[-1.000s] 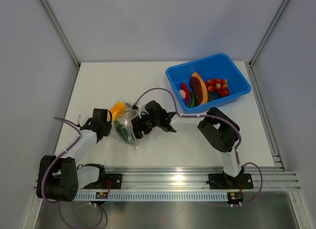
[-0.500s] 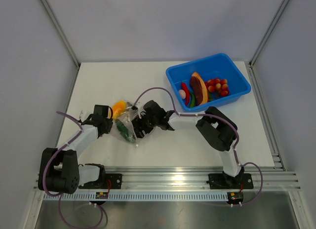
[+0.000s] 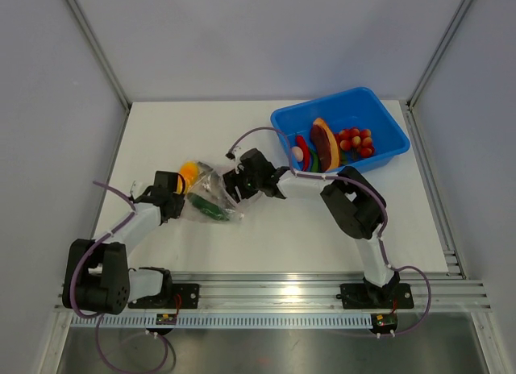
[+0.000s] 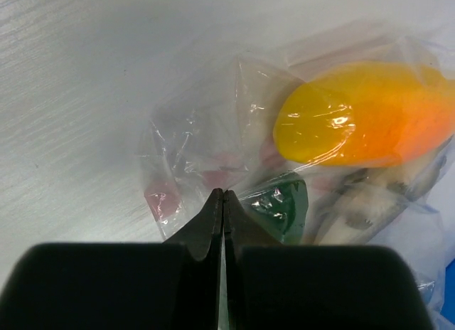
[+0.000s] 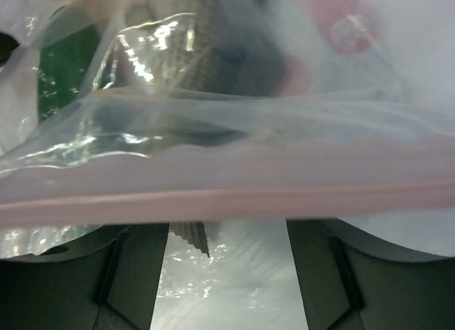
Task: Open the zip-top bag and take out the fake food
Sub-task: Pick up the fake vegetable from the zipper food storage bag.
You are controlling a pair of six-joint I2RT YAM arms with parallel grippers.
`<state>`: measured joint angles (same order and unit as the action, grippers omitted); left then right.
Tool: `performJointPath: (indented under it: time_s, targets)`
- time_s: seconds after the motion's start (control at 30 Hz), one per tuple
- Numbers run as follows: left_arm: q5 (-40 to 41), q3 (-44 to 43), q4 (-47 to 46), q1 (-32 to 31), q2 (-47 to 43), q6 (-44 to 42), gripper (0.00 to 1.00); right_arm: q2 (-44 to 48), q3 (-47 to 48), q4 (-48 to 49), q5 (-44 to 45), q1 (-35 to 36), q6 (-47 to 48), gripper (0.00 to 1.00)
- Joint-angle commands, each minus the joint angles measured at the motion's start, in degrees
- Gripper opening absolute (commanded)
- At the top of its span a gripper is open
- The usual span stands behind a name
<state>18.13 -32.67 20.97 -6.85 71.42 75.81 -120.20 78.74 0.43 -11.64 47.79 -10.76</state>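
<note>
The clear zip-top bag (image 3: 206, 190) lies crumpled on the white table between my two grippers. Fake food shows through the plastic: a yellow-orange fruit (image 4: 362, 116), a green cucumber (image 3: 213, 207) and a grey fish (image 5: 206, 60). My left gripper (image 3: 182, 197) is at the bag's left side, and in the left wrist view its jaws (image 4: 224, 196) are pressed together on the plastic film. My right gripper (image 3: 231, 189) stands open at the bag's right side. The pinkish zip strip (image 5: 227, 200) runs across in front of its fingers (image 5: 135, 273), hiding the tips.
A blue bin (image 3: 379, 108) stands at the back right, holding red tomatoes (image 3: 355, 142), an orange-brown wedge (image 3: 325, 142) and other toy pieces. The right arm's purple cable (image 3: 258, 134) loops over the table near the bin.
My right gripper has drawn back toward the bin, pulling the bag's right side with it. The bag is spread wider and the cucumber lies flatter. The left gripper stays shut, nearly still.
</note>
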Motion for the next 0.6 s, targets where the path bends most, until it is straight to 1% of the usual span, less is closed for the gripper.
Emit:
performJointPath:
  time_s: [0.0,0.13,0.17,0.2,0.23,0.3,0.33,0.37,0.43,0.57]
  targets:
    - [2.9,-0.3,-0.9,-0.1,-2.4,1.7,0.00,0.8,1.8,2.9,5.3,-1.8,-1.5,0.73]
    - [2.5,-0.1,-1.5,-0.1,-3.2,1.2,0.01,2.7,-0.3,5.6,4.6,-1.7,-1.8,0.75]
    - [2.3,-0.5,-0.5,-0.1,-3.4,0.5,0.03,3.0,-0.3,5.5,4.4,-1.8,-1.9,0.75]
    - [2.3,-1.1,0.8,-0.1,-3.7,0.5,0.12,3.0,-0.2,5.0,4.3,-1.7,-1.9,0.75]
    - [1.9,-1.9,2.1,-0.1,-4.4,0.2,0.18,2.9,0.3,4.8,4.3,-1.7,-1.7,0.75]
    - [-0.3,-2.1,2.2,-0.1,-5.6,-1.6,0.33,2.4,0.6,3.9,4.3,-1.7,-1.6,0.75]
    - [-1.1,-2.1,2.8,-0.1,-6.2,-1.5,0.47,2.2,0.9,3.7,4.3,-1.7,-1.7,0.75]
    - [-2.5,-1.5,2.7,-0.1,-7.5,-1.4,0.53,1.8,1.1,3.4,4.3,-1.7,-1.7,0.74]
    - [-3.4,-0.8,2.1,-0.1,-8.7,-1.4,0.62,1.6,1.2,3.4,4.2,-1.6,-1.8,0.74]
    - [-6.0,-0.8,4.1,-0.1,-11.1,-1.2,0.63,2.0,1.3,3.1,3.6,-1.7,-1.7,0.74]
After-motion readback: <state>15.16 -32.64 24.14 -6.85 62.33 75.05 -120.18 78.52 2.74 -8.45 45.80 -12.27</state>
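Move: The green cucumber lies in the bag about 7 cm right and 1 cm back of the left hand's shut fingertips, nearly level in height. From the open right hand it is roughly 5 cm back and 6 cm left. Counted from the left hand, the yellow vegetable sits some 8 cm straight ahead, and the fish about 6 cm ahead and 8 cm to the right. The left fingertips come off the bag film beside the cucumber's left end: the hand rises some 3.5 cm, drifting about 1 cm right at the end, and its shut fingers spread to a bit over half open. The open right hand slides about 2.5 cm forward and 1 cm right, away from the cucumber, then stays at the bag's mouth, fingers close to the rim. ##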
